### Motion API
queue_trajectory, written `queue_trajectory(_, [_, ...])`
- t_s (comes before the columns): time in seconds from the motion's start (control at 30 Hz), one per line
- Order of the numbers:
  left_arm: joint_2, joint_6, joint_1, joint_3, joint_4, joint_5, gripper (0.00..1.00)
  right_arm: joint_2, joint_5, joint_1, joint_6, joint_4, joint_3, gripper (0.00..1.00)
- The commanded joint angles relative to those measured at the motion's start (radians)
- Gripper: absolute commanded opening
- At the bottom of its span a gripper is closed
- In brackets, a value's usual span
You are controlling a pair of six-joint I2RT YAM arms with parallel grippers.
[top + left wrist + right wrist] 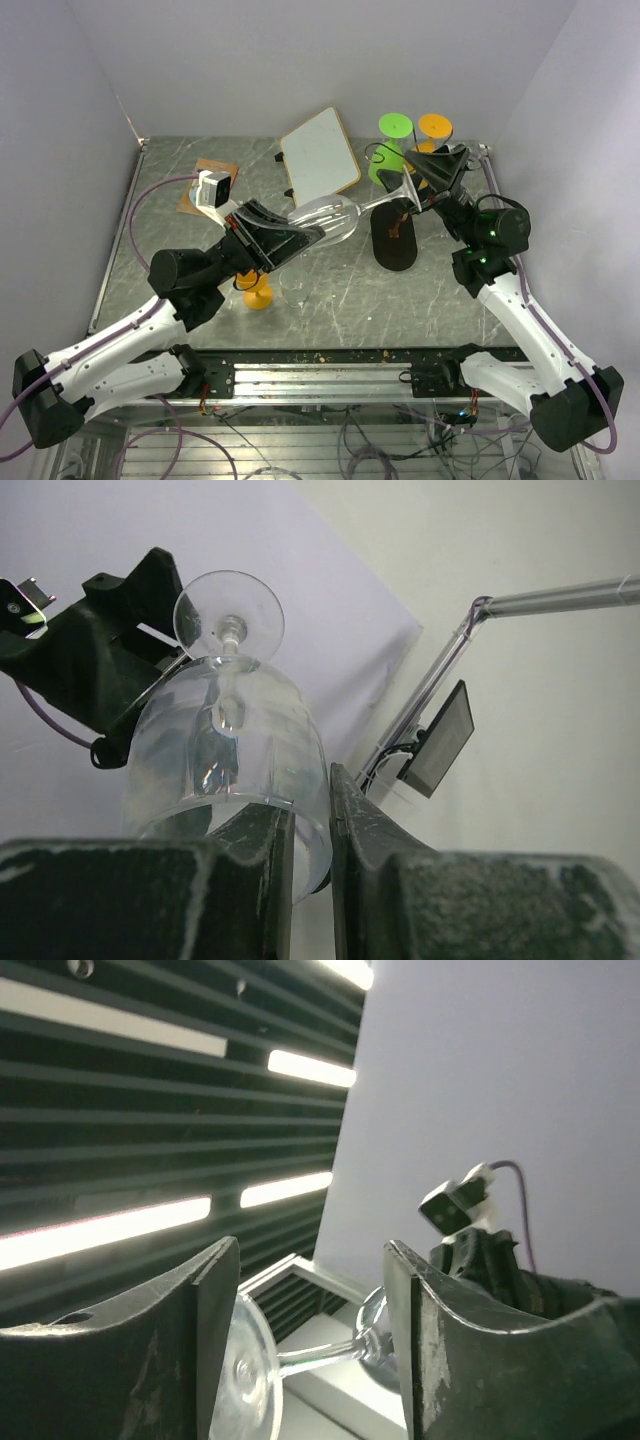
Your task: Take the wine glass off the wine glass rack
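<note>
The clear wine glass (335, 215) hangs on its side above the table, bowl to the left and foot to the right. My left gripper (300, 235) is shut on the bowl's rim (225, 740), one finger inside and one outside (310, 790). My right gripper (425, 178) stands open around the stem, its fingers apart (310, 1260). The glass's foot (245, 1370) lies close to its left finger. The wine glass rack (393, 240) stands below on its black oval base, apart from the glass.
A white board (320, 152) lies at the back. A green (392, 140) and an orange plastic glass (434, 127) hang upside down from the rack. Another orange glass (258, 292) stands under the left arm. A brown pad (208, 185) lies at the left.
</note>
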Motion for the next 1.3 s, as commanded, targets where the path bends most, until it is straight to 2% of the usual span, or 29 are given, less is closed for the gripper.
queue_trajectory(0.0, [-0.061,0.057,-0.005,0.065,-0.074,0.015,0.07,-0.055,0.064,-0.002,-0.110,-0.262,0.051,0.69])
queue_trajectory(0.1, [-0.105,0.121,-0.006,0.092,-0.223,-0.012,0.07,-0.081,0.117,-0.005,-0.221,-0.447,0.087,0.80])
queue_trajectory(0.23, [-0.168,0.210,-0.005,0.145,-0.506,-0.121,0.07,-0.111,0.207,-0.010,-0.332,-0.624,0.106,0.88])
queue_trajectory(0.37, [-0.211,0.273,-0.005,0.233,-0.867,-0.314,0.07,-0.127,0.263,-0.037,-0.465,-0.729,0.152,0.89])
queue_trajectory(0.53, [-0.208,0.344,-0.005,0.341,-1.167,-0.494,0.07,-0.153,0.451,-0.040,-0.720,-0.941,0.276,0.90])
queue_trajectory(0.63, [-0.167,0.374,-0.005,0.436,-1.373,-0.627,0.07,-0.181,0.600,-0.041,-0.831,-1.067,0.335,0.90])
queue_trajectory(0.73, [-0.100,0.388,-0.005,0.532,-1.561,-0.765,0.07,-0.222,0.721,-0.041,-0.901,-1.102,0.343,0.90])
queue_trajectory(0.8, [-0.038,0.421,-0.006,0.599,-1.662,-0.808,0.07,-0.246,0.789,-0.040,-0.942,-1.113,0.344,0.90])
queue_trajectory(0.93, [0.097,0.442,-0.004,0.729,-1.853,-0.901,0.07,-0.282,0.855,-0.041,-0.994,-1.137,0.358,0.90])
queue_trajectory(1.07, [0.212,0.528,0.000,0.806,-1.931,-0.934,0.07,-0.300,0.881,-0.041,-1.031,-1.140,0.371,0.88])
queue_trajectory(1.17, [0.283,0.596,0.039,0.833,-1.954,-0.901,0.07,-0.299,0.884,-0.041,-1.060,-1.142,0.385,0.87])
queue_trajectory(1.27, [0.337,0.640,0.137,0.830,-1.944,-0.803,0.07,-0.295,0.874,-0.041,-1.084,-1.143,0.395,0.87])
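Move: The clear wine glass is already in the left fingers by its rim, its foot towards the right hand. Open table beyond the standing orange glass lies about 19 cm ahead of the left hand, 9 left, 47 below. From that hand the orange glass is 9 ahead, 11 left, 42 below; another clear glass 8 ahead, 2 left. From the right hand the held glass's middle is 9 left, 5 back; the rack's hub 13 ahead, 5 right, 18 below. The clear wine glass, still pinched by its rim in the left fingers, is swung out and down towards the open table beyond the orange glass, some 15 cm forward, as much down and half that left, while the left wrist turns about 100 degrees from pointing right and up to pointing down. The right fingers, already opening round the foot, spread wide; that hand dips forward, then draws off right, turning clockwise. ##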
